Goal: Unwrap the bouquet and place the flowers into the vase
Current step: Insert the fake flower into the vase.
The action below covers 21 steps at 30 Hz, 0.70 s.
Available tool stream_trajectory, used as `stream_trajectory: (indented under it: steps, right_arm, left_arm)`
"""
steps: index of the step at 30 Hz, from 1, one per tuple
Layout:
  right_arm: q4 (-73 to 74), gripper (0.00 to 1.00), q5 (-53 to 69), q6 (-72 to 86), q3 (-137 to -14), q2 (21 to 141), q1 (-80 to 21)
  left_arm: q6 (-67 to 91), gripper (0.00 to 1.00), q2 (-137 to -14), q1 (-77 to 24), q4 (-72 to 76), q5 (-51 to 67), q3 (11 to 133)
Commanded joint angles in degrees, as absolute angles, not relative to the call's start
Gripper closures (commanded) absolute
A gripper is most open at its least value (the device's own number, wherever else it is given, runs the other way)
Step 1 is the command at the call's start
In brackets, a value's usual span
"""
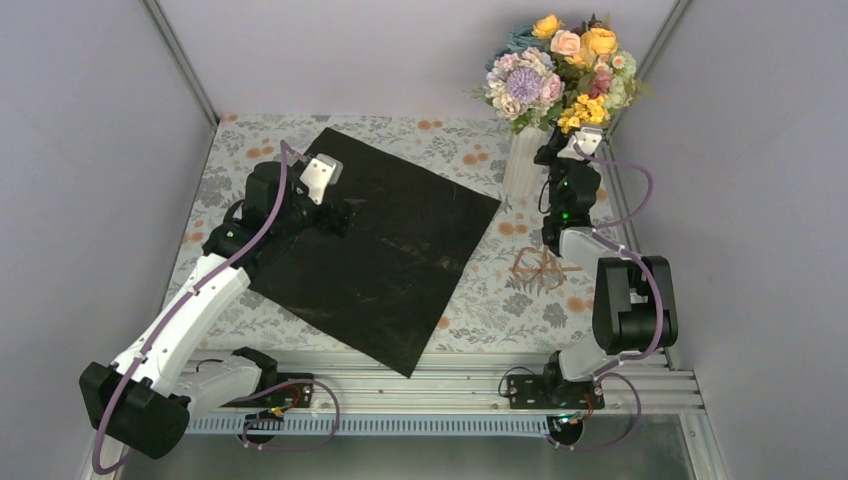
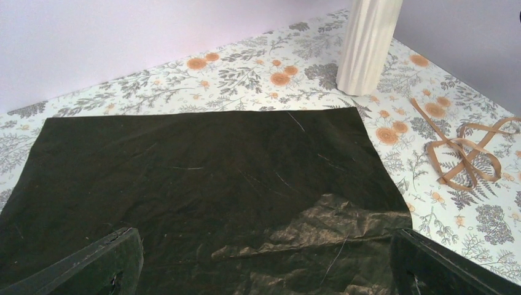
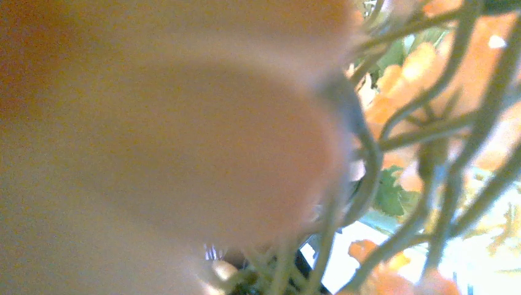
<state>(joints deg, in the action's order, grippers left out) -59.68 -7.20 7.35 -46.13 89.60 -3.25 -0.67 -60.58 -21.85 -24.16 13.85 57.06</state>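
The black sheet (image 1: pixel 390 250) of the bouquet lies spread flat on the tablecloth, with no stems on it. The flowers (image 1: pixel 560 70) stand bunched above the white ribbed vase (image 1: pixel 522 165) at the back right. Their stems run down at its rim. My right gripper (image 1: pixel 550 152) is at the vase's top, shut on the stems. In the right wrist view, green stems (image 3: pixel 430 123) converge at my jaws behind a blurred peach bloom (image 3: pixel 184 141). My left gripper (image 2: pixel 264 246) is open, high over the sheet (image 2: pixel 203 172). The vase (image 2: pixel 367 46) lies far ahead of it.
A loose brown ribbon (image 1: pixel 540 265) lies on the floral tablecloth (image 1: pixel 480 300) right of the sheet, also in the left wrist view (image 2: pixel 464 153). Grey walls close in the table on three sides. A metal rail (image 1: pixel 450 385) runs along the near edge.
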Motion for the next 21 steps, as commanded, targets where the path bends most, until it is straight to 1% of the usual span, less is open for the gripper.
stream_trajectory:
  steps: [1,4,8,10,14,19,21]
  right_arm:
    - [-52.7,0.96,-7.2,7.0,-44.4,91.7,-3.4]
    - [-54.4,0.96,-7.6,7.8,-41.8,90.1,-3.4]
    - [-53.0,0.95,-8.2,8.0,-41.1,88.1,-3.6]
    - [-51.6,0.91,-7.5,8.0,-41.2,86.9,-3.7]
    - [-50.0,0.79,-6.7,7.3,-41.2,84.7,-4.0]
    - [-49.1,0.74,-6.8,7.7,-40.8,82.9,-4.2]
    - [-49.0,0.7,-6.7,8.0,-40.5,82.2,-4.3]
  left_arm:
    - [-1.0,0.0,-59.8,-21.3,-23.5,14.5,56.7]
    - [-1.0,0.0,-59.8,-21.3,-23.6,14.5,56.5]
    - [-0.9,0.0,-59.8,-21.3,-23.4,15.2,56.6]
    - [-0.9,0.0,-59.8,-21.3,-23.4,15.4,56.6]
    - [-0.8,0.0,-59.3,-21.4,-23.4,15.4,56.5]
    - [-0.8,0.0,-59.1,-21.4,-23.3,15.6,56.3]
    - [-0.8,0.0,-58.9,-21.3,-23.2,15.7,56.3]
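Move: Just ahead of the nearly shut right fingers is the vase, its middle about 6 cm farther out, 4 cm left and some 20 cm below. The small yellow flowers hang level with the hand point, about 3 cm right and 7 cm above it. The purple flower is some 5 cm ahead, 7 cm left and 6 cm up, and the ribbon lies 12 cm back, 1 cm left, 32 cm down. From the idle left hand the vase is about 24 cm ahead, 37 cm right and 16 cm lower. Easing off the bouquet, the right hand first draws back about 1.5 cm from beside the vase's mouth, still nearly shut on what seems to be a stem. It then sinks some 3 cm beneath the yellow flowers, fingers tipping down about 5 degrees towards level and opening by roughly a fifth of their range, as if to free the stem. ##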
